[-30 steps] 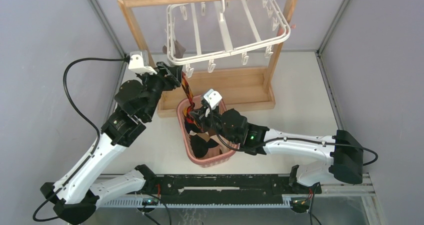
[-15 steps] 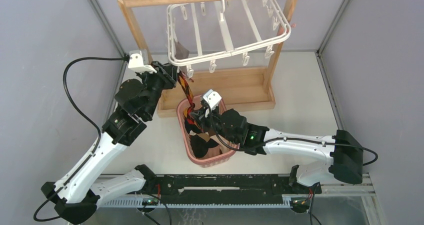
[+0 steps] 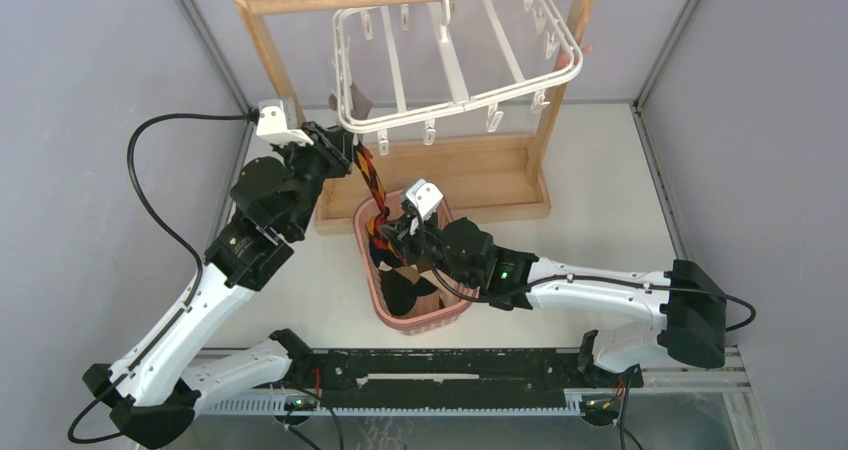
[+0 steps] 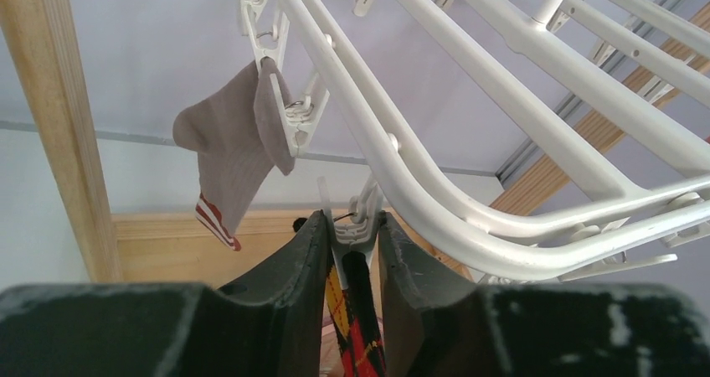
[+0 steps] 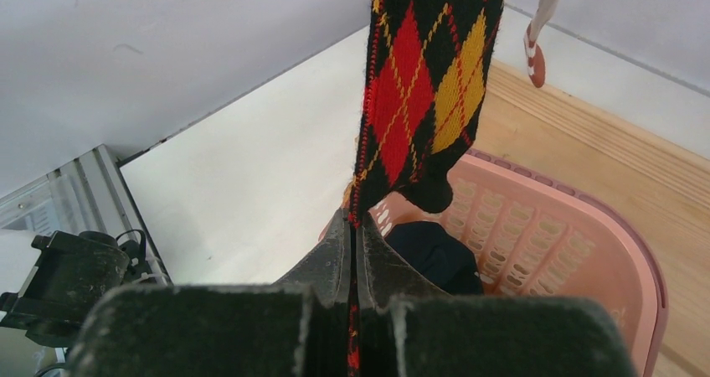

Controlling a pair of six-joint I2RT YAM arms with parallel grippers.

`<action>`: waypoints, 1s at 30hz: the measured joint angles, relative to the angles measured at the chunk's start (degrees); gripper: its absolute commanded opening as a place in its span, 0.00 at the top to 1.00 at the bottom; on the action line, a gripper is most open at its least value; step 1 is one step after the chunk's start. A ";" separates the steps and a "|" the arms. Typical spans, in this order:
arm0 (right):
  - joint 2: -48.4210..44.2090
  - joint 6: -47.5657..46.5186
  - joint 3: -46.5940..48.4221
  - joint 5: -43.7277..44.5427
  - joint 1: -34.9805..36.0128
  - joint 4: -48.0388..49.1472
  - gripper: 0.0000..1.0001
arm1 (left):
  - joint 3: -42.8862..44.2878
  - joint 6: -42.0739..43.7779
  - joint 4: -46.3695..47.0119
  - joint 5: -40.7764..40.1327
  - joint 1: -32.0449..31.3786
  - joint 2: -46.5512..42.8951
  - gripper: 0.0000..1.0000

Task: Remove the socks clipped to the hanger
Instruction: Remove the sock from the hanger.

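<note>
The white hanger [image 3: 455,65] hangs from the wooden rack. A red-yellow argyle sock [image 3: 372,185] dangles from a clip [image 4: 358,230] on its near left corner. My left gripper [image 3: 348,156] [image 4: 352,223] is partly open around that clip, and its fingers [image 4: 303,255] are on both sides of the clip. The sock [image 4: 358,331] hangs just below the clip. My right gripper [image 3: 386,232] [image 5: 356,226] is shut on the sock's lower edge [image 5: 427,84], just above the basket. A grey sock with a red-white cuff [image 4: 233,155] [image 3: 356,100] stays clipped further back on the left.
The wooden rack [image 3: 268,50] has a post right beside my left gripper and a base tray behind the basket. The pink basket [image 3: 430,320] [image 5: 586,226] under my right gripper holds dark socks [image 3: 405,290]. Grey walls close in on both sides.
My left jaws have closed in around the clip holding the argyle sock. The hanger has shifted slightly. My right gripper has kept its hold without moving.
</note>
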 measured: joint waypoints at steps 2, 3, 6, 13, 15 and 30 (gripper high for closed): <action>0.00 0.00 0.00 -0.02 0.00 0.00 1.00 | 0.00 0.02 -0.09 0.00 0.00 0.00 0.53; 0.00 0.00 0.00 -0.02 0.00 0.00 1.00 | 0.00 0.02 -0.15 0.00 0.00 0.00 0.49; 0.02 0.00 0.00 -0.02 0.02 0.00 1.00 | 0.00 0.07 -0.31 -0.02 0.00 0.00 0.44; 0.28 -0.07 0.00 0.11 0.11 0.04 1.00 | 0.00 -0.07 -0.35 -0.02 0.04 0.00 0.30; 0.37 -0.09 0.00 0.31 0.20 0.07 1.00 | 0.00 -0.15 -0.33 0.00 0.07 0.02 0.28; 2.34 -0.46 0.98 2.86 1.14 0.02 1.00 | 0.00 -2.10 -0.17 0.90 0.07 1.62 0.26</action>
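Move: The left fingers are closed on the clip that holds the argyle sock, about 1 cm ahead of that hand point, the hanger's near corner some 4 cm above, 2 cm ahead and 2 cm right. The grey sock hangs roughly 10 cm ahead and 3 cm left, level. From the right hand, which pinches the argyle sock low down, the sock's middle is about 4 cm ahead, 3 cm left, 8 cm up; the basket's middle is some 6 cm back, 2 cm right and 18 cm below. The left fingers let go of the clip, opening from about a quarter to three quarters while the hand stays put; only then does it ease some 1.5 cm down and to the right, with a little forward, keeping the open fingers around the clip. The right hand keeps its shut pinch on the argyle sock and sinks about 1 cm, drifting slightly left. ##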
